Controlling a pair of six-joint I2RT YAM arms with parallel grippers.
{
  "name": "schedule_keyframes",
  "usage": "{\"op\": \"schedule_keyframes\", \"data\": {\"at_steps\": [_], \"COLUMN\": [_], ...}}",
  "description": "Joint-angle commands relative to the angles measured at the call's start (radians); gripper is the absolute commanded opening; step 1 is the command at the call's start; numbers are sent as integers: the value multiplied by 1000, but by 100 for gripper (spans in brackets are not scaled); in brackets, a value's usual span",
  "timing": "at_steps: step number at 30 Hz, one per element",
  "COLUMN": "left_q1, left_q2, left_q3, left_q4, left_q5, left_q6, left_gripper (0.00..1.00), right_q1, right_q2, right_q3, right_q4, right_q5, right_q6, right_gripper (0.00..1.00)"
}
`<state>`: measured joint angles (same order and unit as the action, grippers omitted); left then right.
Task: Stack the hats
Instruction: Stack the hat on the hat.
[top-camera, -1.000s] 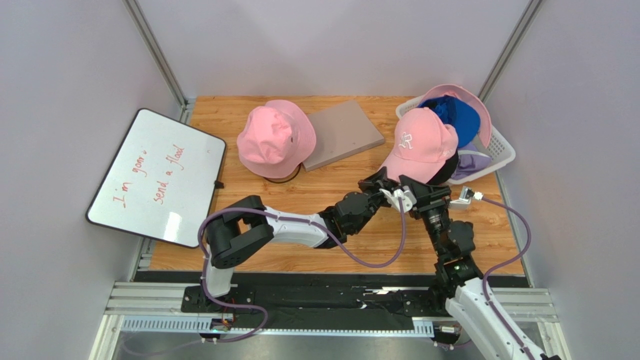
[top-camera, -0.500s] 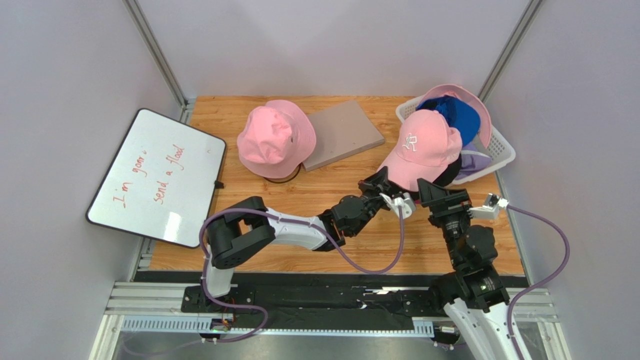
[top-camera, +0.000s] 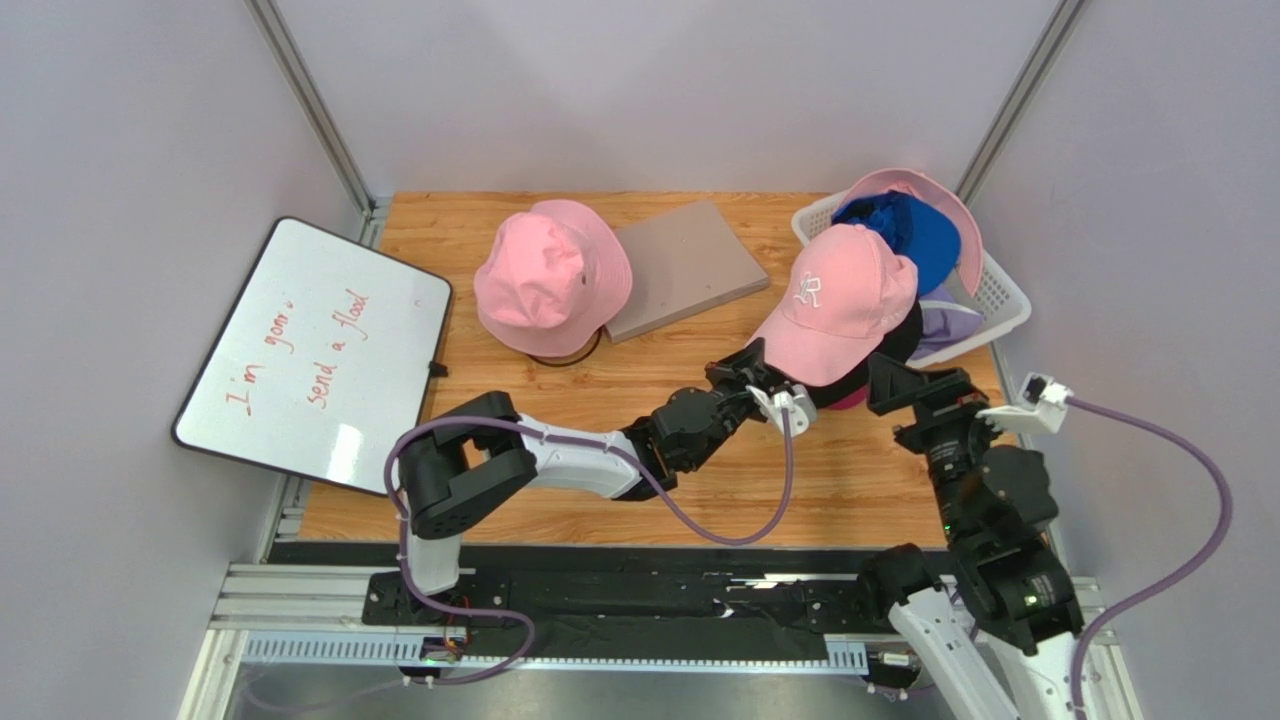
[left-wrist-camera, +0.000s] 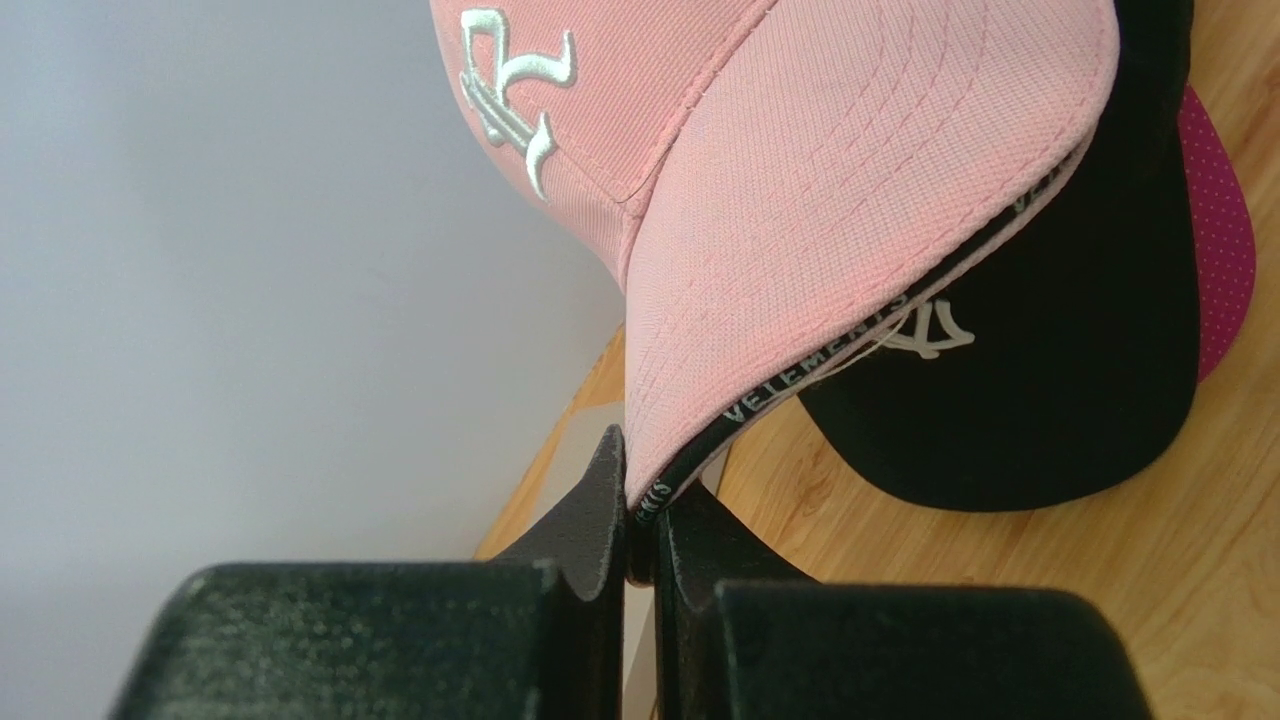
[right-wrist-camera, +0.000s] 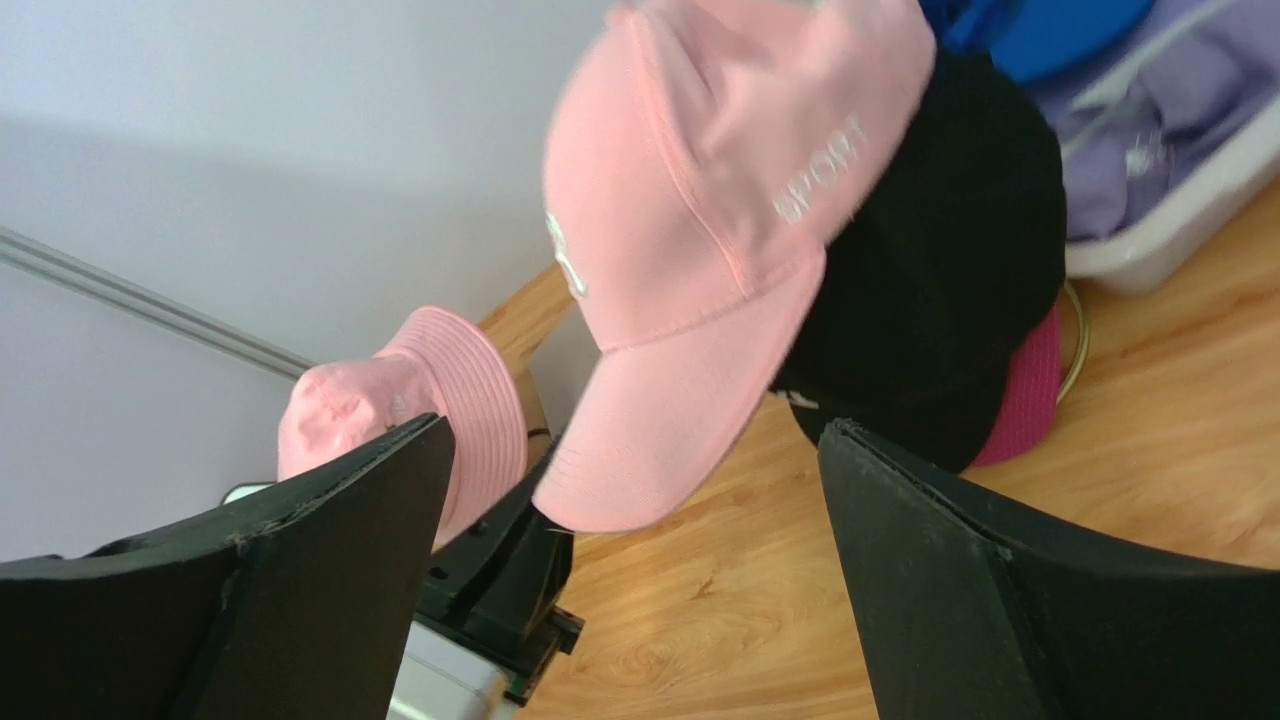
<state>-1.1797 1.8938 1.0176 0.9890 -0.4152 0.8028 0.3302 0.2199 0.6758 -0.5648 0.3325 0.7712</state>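
A pink baseball cap rests on top of a black cap, and a magenta cap peeks out beneath them at the table's right. My left gripper is shut on the tip of the pink cap's brim, its fingers pinching the black-taped edge. My right gripper stands wide open just near of the stack, with nothing between its fingers. A pink bucket hat sits at the middle left. A blue cap and a lavender hat lie in the basket.
The white mesh basket stands at the back right with an upturned pink hat along its far side. A grey-brown flat board lies beside the bucket hat. A whiteboard overhangs the left table edge.
My right gripper has opened wide and pulled back to the right, away from the pink cap. The cap has shifted slightly to the front and left over the black cap, its brim still held by the left gripper.
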Motion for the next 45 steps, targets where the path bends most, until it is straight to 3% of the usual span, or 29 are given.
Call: {"op": "schedule_keyframes", "data": {"at_steps": [1,9,18,29,42,44,45], "left_q1": [3,2,-1,-14,-24,-24,-24], "left_q2": [-108,-125,-91,-70,-50,-47,-45], "left_q3": [-36,-73,-86,-96,-109,-109,-108], "left_q4": [-24,-21,66,111,163,168,168], "left_q5": [76,82,55,41,23,21,19], "left_q6": [-77,-67,13,76,118,122,125], "left_gripper": [0,0,0,0,0,0,0], "right_q1": [1,-3,-151,-207,-232,-235,-238], "right_q2": [175,580,950,1156,1243,1253,1257], "right_q3": [258,629,927,1002,995,996,998], "right_q4": [-30,-103,-224,-242,-244,-244,-242], "right_q5": [10,-44,-217,-257,-302,-314,-319], "right_q6": [-258,-450,-524,-564,-573,-573,-572], "right_gripper": [99,92,88,74,57,51,44]}}
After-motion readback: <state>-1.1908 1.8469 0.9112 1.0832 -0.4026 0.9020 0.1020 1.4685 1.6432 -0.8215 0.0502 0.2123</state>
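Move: The pink cap, already held by its brim in the left fingers, has its crown some 16 cm ahead of the open right hand, about 3 cm to its left and 4 cm lower. From that hand the black hat lies about 11 cm ahead, 13 cm below, neither left nor right; the white basket is roughly 23 cm ahead, 10 cm right and 23 cm down. From the left hand, the black hat is about 3 cm ahead, 16 cm right and 7 cm below, the pink cap's crown 9 cm ahead and 12 cm right, about level. The pink cap's crown is what the right hand goes for: it rises about 12 cm first, swings forward over the crown, then sinks some 10 cm, ending about 20 cm farther forward. On the way the wrist tips down some 30 degrees and rolls its left side down; the fingers close to about half, straddling the top button. The left hand keeps its pinch on the brim, easing a couple of centimetres left and back. ##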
